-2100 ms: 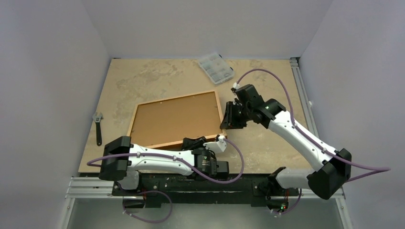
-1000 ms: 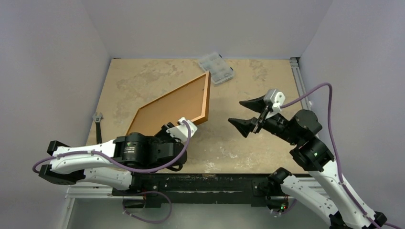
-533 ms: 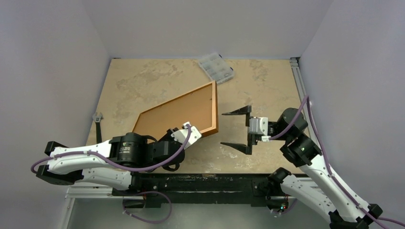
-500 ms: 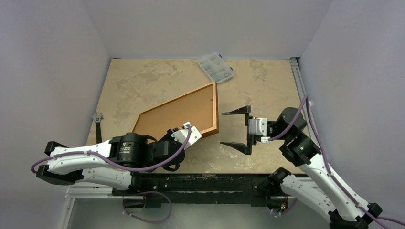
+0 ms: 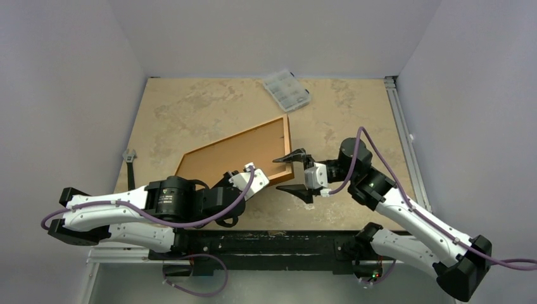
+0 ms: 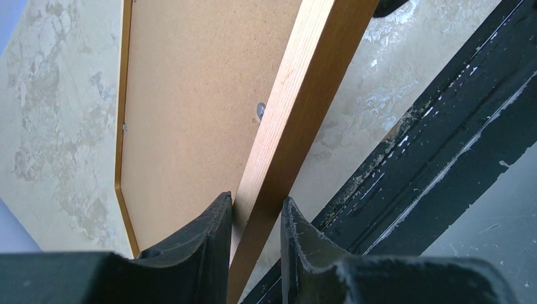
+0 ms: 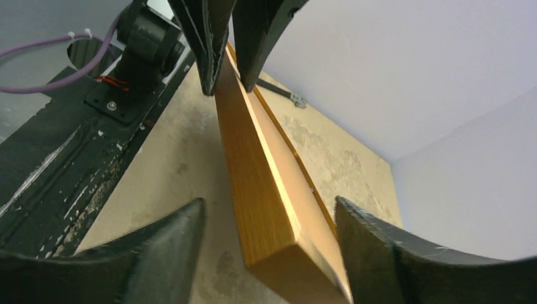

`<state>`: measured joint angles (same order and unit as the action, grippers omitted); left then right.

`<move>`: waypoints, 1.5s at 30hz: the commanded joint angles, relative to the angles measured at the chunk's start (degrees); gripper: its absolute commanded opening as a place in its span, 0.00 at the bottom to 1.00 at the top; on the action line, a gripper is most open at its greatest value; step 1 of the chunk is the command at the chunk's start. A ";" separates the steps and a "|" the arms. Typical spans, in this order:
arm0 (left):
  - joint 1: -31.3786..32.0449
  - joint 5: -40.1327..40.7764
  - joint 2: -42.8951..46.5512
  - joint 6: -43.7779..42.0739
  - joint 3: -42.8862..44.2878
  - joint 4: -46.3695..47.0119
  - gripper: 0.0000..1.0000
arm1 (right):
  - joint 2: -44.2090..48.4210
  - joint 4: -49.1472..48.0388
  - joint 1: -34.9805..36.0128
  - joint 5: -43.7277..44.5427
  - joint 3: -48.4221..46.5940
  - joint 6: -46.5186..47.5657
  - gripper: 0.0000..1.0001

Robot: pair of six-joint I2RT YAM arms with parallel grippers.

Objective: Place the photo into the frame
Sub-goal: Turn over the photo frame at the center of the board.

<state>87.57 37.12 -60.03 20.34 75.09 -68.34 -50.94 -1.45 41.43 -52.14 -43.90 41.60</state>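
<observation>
The frame [image 5: 244,151] is tilted up off the table, its left edge down and its right side raised. A brown board fills its opening [image 6: 196,95]. My left gripper [image 5: 251,178] is shut on the frame's near rail [image 6: 297,114], one finger on each face [image 6: 256,204]. My right gripper [image 5: 292,172] stands open around the frame's raised near-right corner [image 7: 266,190], with a gap between the wood and each finger [image 7: 269,210]. The left gripper's fingers [image 7: 221,38] show at the far end of that rail. The photo is out of view.
A clear plastic compartment box [image 5: 287,90] lies at the back of the table. A wrench [image 5: 130,168] lies by the left edge. The black mounting rail [image 5: 253,244] runs along the near edge, close under the frame. Walls close in on three sides.
My right arm has swung left and up, bringing its open jaws around the frame's corner, a little narrower than before. The frame has been lifted higher in the left gripper's hold.
</observation>
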 commanded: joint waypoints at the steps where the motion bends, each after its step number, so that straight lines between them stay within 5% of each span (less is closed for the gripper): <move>1: 0.31 -1.04 1.00 4.54 0.58 6.17 0.00 | -1.47 -5.58 1.32 -2.17 -1.86 1.52 0.64; 8: 0.30 -0.24 1.29 4.54 0.67 6.35 0.00 | -2.88 0.54 1.74 -4.28 -5.71 1.98 0.22; 12: 0.32 0.88 1.32 4.71 0.80 6.36 0.06 | -1.76 3.26 1.76 -3.83 -6.10 1.32 0.09; 18: 0.32 3.09 0.85 3.03 2.40 8.09 0.71 | 0.05 3.98 1.81 -2.96 -4.72 -1.87 0.00; 21: 0.28 3.84 0.15 1.54 4.55 9.57 0.86 | 0.71 5.01 1.81 -2.46 -4.62 -3.99 0.00; 35: 0.32 4.96 2.76 1.44 5.58 26.45 0.94 | 1.66 5.94 1.73 3.33 -7.69 -28.74 0.00; 45: 0.19 7.97 4.66 11.96 -0.76 24.11 0.94 | 0.84 6.49 1.68 11.75 -4.93 -48.87 0.00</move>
<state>87.81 43.44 -55.57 26.04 76.71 -44.05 -49.63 1.96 42.70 -41.54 -48.95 6.35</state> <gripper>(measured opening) 0.936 0.249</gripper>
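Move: The frame's near right corner already lies between the right gripper's open, left-pointing fingers, practically at its hand point, perhaps 1 cm to the right. The left gripper still pinches the raised near rail about 10 cm to the left and 4 cm back from the right hand; from the left hand that corner lies some 11 cm right, 4 cm ahead and 3 cm up. The organizer box is roughly 43 cm ahead of the right hand, 6 cm to its right and 28 cm below. Shut the right gripper on the frame's rail at the corner, easing about 1 cm left, and only then open the left gripper wide. Carry the left hand up about 10 cm and 5 cm right towards that corner, swinging its fingers to point right and nearly level. Meanwhile roll the right hand some 30 degrees about its fingers, top going forward, keeping the pinch and rising 2 to 3 cm. ##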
